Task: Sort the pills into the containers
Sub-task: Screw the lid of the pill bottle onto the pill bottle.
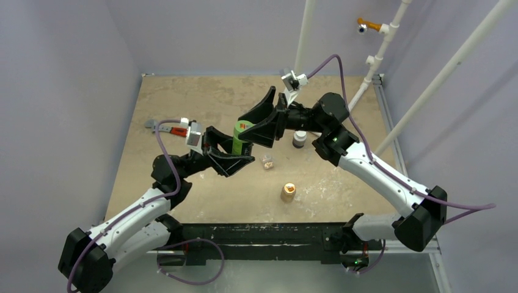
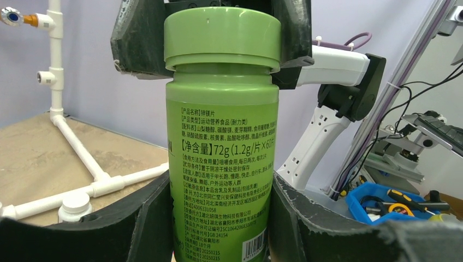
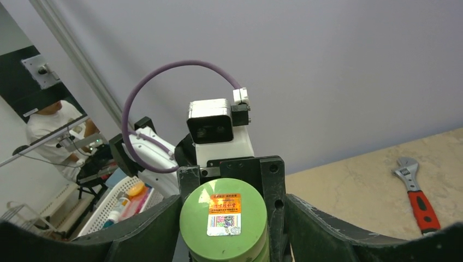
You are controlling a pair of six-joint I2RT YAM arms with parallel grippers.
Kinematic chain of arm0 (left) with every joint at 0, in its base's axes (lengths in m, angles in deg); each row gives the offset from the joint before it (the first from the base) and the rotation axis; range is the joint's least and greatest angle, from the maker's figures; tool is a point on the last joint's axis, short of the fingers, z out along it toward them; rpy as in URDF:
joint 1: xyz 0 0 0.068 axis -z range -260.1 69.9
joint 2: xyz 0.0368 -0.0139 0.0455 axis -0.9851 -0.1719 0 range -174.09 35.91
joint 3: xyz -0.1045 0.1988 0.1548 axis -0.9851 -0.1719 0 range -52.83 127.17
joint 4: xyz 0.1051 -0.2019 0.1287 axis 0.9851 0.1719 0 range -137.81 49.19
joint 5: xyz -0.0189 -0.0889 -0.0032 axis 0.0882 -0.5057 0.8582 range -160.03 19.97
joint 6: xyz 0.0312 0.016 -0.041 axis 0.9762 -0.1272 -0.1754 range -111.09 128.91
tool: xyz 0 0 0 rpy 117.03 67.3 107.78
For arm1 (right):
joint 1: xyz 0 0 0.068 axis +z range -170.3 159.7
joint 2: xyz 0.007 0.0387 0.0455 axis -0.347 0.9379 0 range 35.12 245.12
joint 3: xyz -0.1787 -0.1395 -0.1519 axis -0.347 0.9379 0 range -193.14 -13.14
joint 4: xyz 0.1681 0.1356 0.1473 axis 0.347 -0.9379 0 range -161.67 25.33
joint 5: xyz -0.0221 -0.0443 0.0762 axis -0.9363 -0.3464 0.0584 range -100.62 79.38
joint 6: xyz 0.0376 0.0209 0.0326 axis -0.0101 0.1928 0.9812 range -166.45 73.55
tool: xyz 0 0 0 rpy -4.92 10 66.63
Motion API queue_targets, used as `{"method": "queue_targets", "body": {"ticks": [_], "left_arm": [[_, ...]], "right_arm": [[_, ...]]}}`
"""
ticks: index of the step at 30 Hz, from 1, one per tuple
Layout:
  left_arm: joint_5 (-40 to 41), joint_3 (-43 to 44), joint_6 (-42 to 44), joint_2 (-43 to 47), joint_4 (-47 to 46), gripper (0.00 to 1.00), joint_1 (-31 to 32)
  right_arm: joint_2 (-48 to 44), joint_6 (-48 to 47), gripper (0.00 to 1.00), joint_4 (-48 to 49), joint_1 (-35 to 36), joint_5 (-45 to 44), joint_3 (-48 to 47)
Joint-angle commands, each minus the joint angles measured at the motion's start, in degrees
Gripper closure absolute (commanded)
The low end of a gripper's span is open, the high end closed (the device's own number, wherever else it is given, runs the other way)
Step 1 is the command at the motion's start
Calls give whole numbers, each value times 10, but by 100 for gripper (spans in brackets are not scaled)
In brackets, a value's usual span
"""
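A green bottle (image 1: 242,137) is held above the table, and my left gripper (image 1: 229,151) is shut on its labelled body (image 2: 221,164). My right gripper (image 1: 255,122) comes from the right side and is open. Its fingers (image 2: 139,41) stand close on either side of the green cap (image 3: 224,218), with a narrow gap on the cap's right in the right wrist view. The container, a small clear case (image 1: 267,162), lies on the table just right of the bottle. The pills are too small to make out.
A dark bottle with a white cap (image 1: 299,139) stands behind the case, and a tan-orange bottle (image 1: 288,191) nearer the front edge. A red-handled wrench (image 1: 166,127) lies at the left. White pipes (image 1: 366,79) rise at the back right corner.
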Motion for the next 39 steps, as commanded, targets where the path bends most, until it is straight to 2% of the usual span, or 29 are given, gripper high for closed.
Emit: {"method": "queue_targets", "body": {"ticks": [1, 7, 11, 18, 23, 29, 39], "left_arm": [[-2, 24, -13, -1, -47, 100, -5], [0, 25, -11, -4, -43, 100, -6], [4, 33, 13, -2, -2, 100, -6], [43, 69, 101, 32, 158, 100, -6], [91, 88, 149, 49, 230, 100, -5], [177, 86, 191, 64, 250, 100, 5], [406, 93, 326, 60, 246, 100, 108]], "right_arm": [[-10, -8, 37, -4, 4, -12, -26], [-8, -20, 62, -33, 6, -22, -33], [-9, -40, 70, -82, 7, -31, -42], [-21, -114, 75, -228, 15, -88, -65], [-24, -129, 79, -292, 26, -141, -76], [-15, -98, 84, -336, 39, -233, -97], [16, -23, 90, -391, 96, -410, -131]]}}
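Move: The green bottle's lid sits between the right hand's open fingers, practically at that hand's point. For the left hand, which already holds the bottle's body, the lid is about 8 cm up and 1 cm ahead. From the right hand, the clear pill box is some 10 cm ahead and 6 cm right, the white bottle 18 cm ahead and 18 cm right, and the orange-capped bottle 13 cm right and 1 cm back, all roughly 40 cm below. Closing first, the right fingers pinch the lid and keep it while the left hand keeps its hold on the bottle. Then both hands go forward together, about 5 cm, and sink some 3 cm; they counter-turn, the right clockwise and the left counter-clockwise, by roughly 25 degrees each, to tighten the lid, with both hands' fingers also dipping. ##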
